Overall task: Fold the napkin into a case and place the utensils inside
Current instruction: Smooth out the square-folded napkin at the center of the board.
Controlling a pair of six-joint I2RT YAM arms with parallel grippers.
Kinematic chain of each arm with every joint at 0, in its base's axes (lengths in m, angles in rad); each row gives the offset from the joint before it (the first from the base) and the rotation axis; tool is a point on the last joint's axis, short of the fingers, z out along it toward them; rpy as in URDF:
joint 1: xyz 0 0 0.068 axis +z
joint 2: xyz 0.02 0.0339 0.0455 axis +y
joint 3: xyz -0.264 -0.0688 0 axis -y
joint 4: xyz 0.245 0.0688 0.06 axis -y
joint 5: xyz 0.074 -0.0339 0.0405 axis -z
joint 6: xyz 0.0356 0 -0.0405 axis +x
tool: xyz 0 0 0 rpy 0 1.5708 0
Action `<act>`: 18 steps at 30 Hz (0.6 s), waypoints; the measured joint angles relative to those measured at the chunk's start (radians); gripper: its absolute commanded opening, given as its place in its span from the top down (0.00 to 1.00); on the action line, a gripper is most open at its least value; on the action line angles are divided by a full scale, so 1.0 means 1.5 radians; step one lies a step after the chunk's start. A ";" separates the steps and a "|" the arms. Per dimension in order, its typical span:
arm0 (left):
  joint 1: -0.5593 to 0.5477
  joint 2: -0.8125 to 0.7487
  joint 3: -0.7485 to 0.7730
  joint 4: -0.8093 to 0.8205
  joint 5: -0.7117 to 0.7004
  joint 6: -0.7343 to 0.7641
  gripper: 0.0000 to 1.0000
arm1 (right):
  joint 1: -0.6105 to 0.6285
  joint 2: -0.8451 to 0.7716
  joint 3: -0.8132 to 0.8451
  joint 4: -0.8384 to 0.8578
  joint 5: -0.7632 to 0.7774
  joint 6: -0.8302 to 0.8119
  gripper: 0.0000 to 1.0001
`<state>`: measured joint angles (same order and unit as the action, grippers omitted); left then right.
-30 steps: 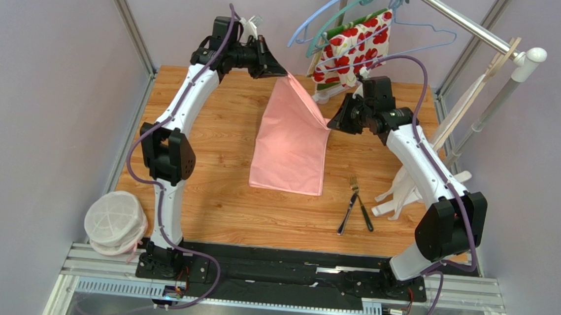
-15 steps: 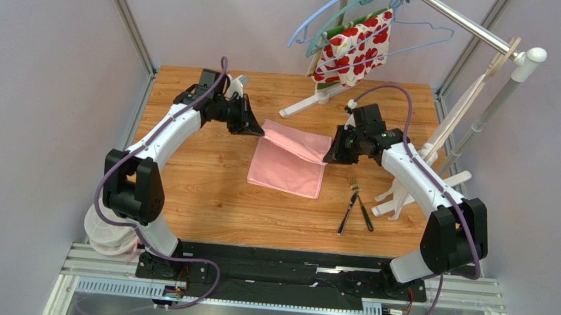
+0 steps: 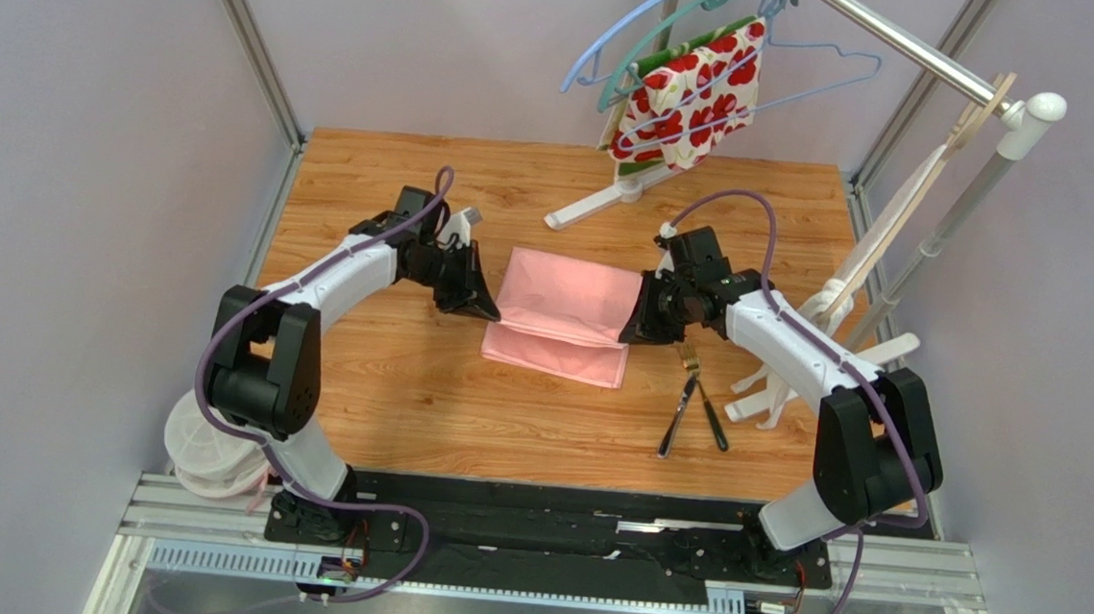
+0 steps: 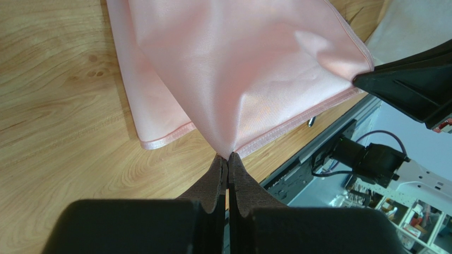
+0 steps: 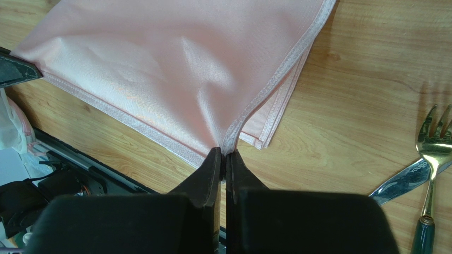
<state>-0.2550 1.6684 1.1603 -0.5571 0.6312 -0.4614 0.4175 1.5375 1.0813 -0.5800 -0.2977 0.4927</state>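
Observation:
The light-pink napkin (image 3: 564,313) lies in the middle of the wooden table, its upper layer folded toward me over the lower one. My left gripper (image 3: 489,308) is shut on the upper layer's left corner (image 4: 228,153). My right gripper (image 3: 634,329) is shut on its right corner (image 5: 225,150), where the hemmed edges stack up. Both held corners hang well above the lower layer, short of its near edge. The utensils rest crossed on the wood to the right: a fork (image 3: 687,381) (image 5: 434,151) and a darker piece (image 3: 714,422) (image 5: 403,180). No case shows.
A red-and-white floral cloth (image 3: 691,93) hangs on hangers from a rail at the back. A white rack's feet (image 3: 792,371) stand just right of the utensils. A white bowl-shaped thing (image 3: 223,436) sits off the table's near left corner.
Both grippers came down and toward me with the napkin's far edge, bringing the raised cloth over its near part. The utensils have not moved.

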 measured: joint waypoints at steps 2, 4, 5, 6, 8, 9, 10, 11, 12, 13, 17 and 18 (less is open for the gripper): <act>-0.001 0.003 -0.016 0.009 -0.001 -0.002 1.00 | 0.001 0.000 -0.012 0.009 -0.001 0.002 1.00; -0.001 0.005 -0.031 0.019 -0.001 -0.003 1.00 | 0.004 0.003 -0.023 0.016 -0.001 0.005 1.00; -0.001 0.007 -0.037 0.022 -0.002 -0.003 1.00 | 0.005 0.006 -0.028 0.019 -0.001 0.005 1.00; -0.001 0.010 -0.041 0.023 -0.002 -0.003 1.00 | 0.007 0.008 -0.032 0.023 -0.002 0.006 1.00; -0.001 0.017 -0.046 0.028 -0.002 -0.003 1.00 | 0.008 0.018 -0.042 0.033 -0.003 0.006 1.00; -0.002 0.020 -0.047 0.029 -0.003 -0.004 1.00 | 0.009 0.023 -0.047 0.038 -0.005 0.007 1.00; -0.004 0.023 -0.047 0.031 -0.005 -0.004 1.00 | 0.009 0.030 -0.051 0.042 -0.006 0.008 1.00; -0.005 0.026 -0.049 0.035 -0.007 -0.004 1.00 | 0.009 0.035 -0.054 0.046 -0.006 0.008 1.00; -0.007 0.028 -0.050 0.038 -0.008 -0.005 1.00 | 0.009 0.040 -0.058 0.050 -0.007 0.010 1.00; -0.009 0.030 -0.054 0.042 -0.010 -0.005 1.00 | 0.009 0.044 -0.061 0.051 -0.007 0.010 1.00; -0.012 0.037 -0.069 0.051 -0.024 -0.006 1.00 | 0.009 0.054 -0.068 0.063 -0.008 0.011 1.00; -0.012 0.039 -0.072 0.051 -0.028 -0.006 1.00 | 0.010 0.057 -0.068 0.066 -0.008 0.011 1.00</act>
<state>-0.2737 1.7275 1.0515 -0.4801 0.5896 -0.4709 0.4320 1.6230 0.9798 -0.4805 -0.3099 0.5087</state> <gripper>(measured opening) 0.017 0.024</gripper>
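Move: Each gripper already pinches a corner of the napkin's raised near edge. The near left corner of its lower layers is about 3 cm back, 1 cm left and 8 cm below the left gripper; their near right corner is roughly 4 cm straight back and 7 cm below the right one. From the right gripper, the knife lies about 7 cm back and 8 cm right, the fork 5 cm back and 12 cm right, both about 7 cm below. Lower both grippers together about 5 cm towards the near edge of the napkin's lower layers, letting each drift back some 1.5 cm on the way down. Keep both pinches shut on the two corners so the held edge stays stretched between them, with the wrists tipping only slightly. ##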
